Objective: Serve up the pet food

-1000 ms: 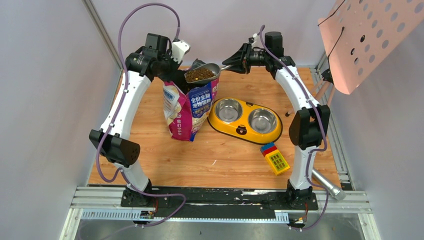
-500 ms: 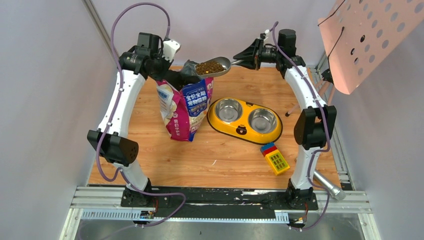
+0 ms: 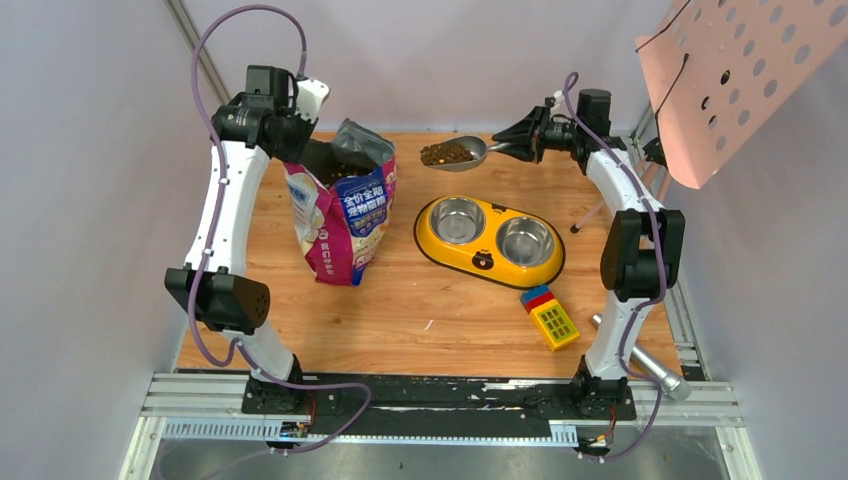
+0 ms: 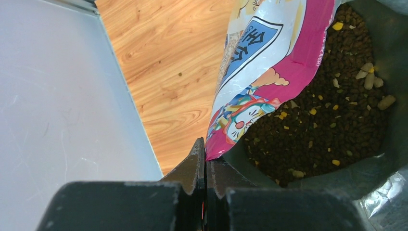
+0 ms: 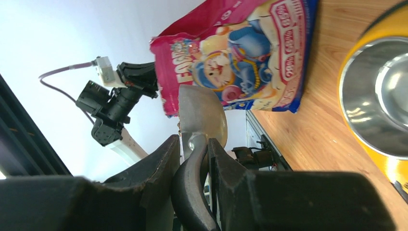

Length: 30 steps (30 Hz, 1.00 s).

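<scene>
The blue-and-magenta cat food bag [image 3: 340, 215] stands open at the table's back left, dark brown pet food [image 4: 327, 115] showing inside it. My left gripper [image 4: 206, 155] is shut on the bag's upper rim, at its left side. My right gripper [image 3: 515, 145] is shut on the handle of the grey metal scoop [image 3: 455, 153], which hangs level in the air with a heap of pet food [image 3: 447, 153] in it. The scoop is right of the bag mouth, just beyond the far left end of the yellow double-bowl feeder [image 3: 483, 262]. Both steel bowls look empty.
A small toy of coloured blocks [image 3: 550, 315] lies in front of the feeder. A metal cylinder [image 3: 645, 365] rests by the right arm's base. A pink perforated panel [image 3: 740, 70] overhangs the back right corner. Grey walls close in the left and back sides.
The right gripper has carried the filled scoop rightward and lower, away from the bag mouth toward the feeder. The left arm has pulled the bag to the left.
</scene>
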Each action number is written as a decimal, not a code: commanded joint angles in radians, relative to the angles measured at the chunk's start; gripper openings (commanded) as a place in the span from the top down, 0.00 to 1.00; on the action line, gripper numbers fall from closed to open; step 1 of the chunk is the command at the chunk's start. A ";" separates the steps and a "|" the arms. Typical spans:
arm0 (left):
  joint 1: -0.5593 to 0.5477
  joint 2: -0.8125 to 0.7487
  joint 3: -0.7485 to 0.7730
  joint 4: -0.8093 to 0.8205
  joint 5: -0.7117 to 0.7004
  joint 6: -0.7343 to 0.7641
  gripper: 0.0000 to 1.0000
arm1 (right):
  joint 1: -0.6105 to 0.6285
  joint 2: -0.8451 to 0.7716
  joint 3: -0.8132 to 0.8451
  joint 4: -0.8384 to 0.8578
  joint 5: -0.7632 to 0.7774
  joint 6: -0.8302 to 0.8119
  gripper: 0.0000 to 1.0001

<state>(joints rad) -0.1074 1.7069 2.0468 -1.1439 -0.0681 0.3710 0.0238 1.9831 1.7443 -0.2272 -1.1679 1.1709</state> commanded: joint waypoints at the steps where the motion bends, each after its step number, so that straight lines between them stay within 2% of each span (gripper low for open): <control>1: 0.025 -0.134 0.020 0.139 -0.071 0.028 1.00 | -0.043 -0.060 -0.071 0.124 -0.068 -0.013 1.00; 15: 0.038 -0.148 0.007 0.140 -0.070 0.019 1.00 | -0.087 0.002 -0.140 0.119 -0.085 -0.185 1.00; 30: 0.041 -0.173 -0.025 0.144 -0.059 -0.001 1.00 | -0.113 0.033 -0.159 -0.104 0.026 -0.574 1.00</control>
<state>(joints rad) -0.0872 1.6569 1.9877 -1.1374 -0.0803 0.3637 -0.0784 2.0079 1.5669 -0.2604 -1.1694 0.7547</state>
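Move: Over the yellow feeder, the right hand holds the loaded scoop, its head pointing left. The left bowl lies about 8 cm to this hand's left, level fore and aft, some 26 cm below; the right bowl is about 9 cm to its right, 7 cm nearer the base. The food bag stands roughly 33 cm to its left and 7 cm back. From the left hand the left bowl is about 33 cm to the right and 5 cm ahead. Sinking about 9 cm with a short pause early on, the right hand also slides some 5 cm right, bringing the loaded scoop down and back over the left bowl. Late on, the wrist starts to roll some 10 degrees, dipping the scoop head and its near side; the fingers keep the handle. The left hand, still pinching the bag's rim, eases a little back and left. ##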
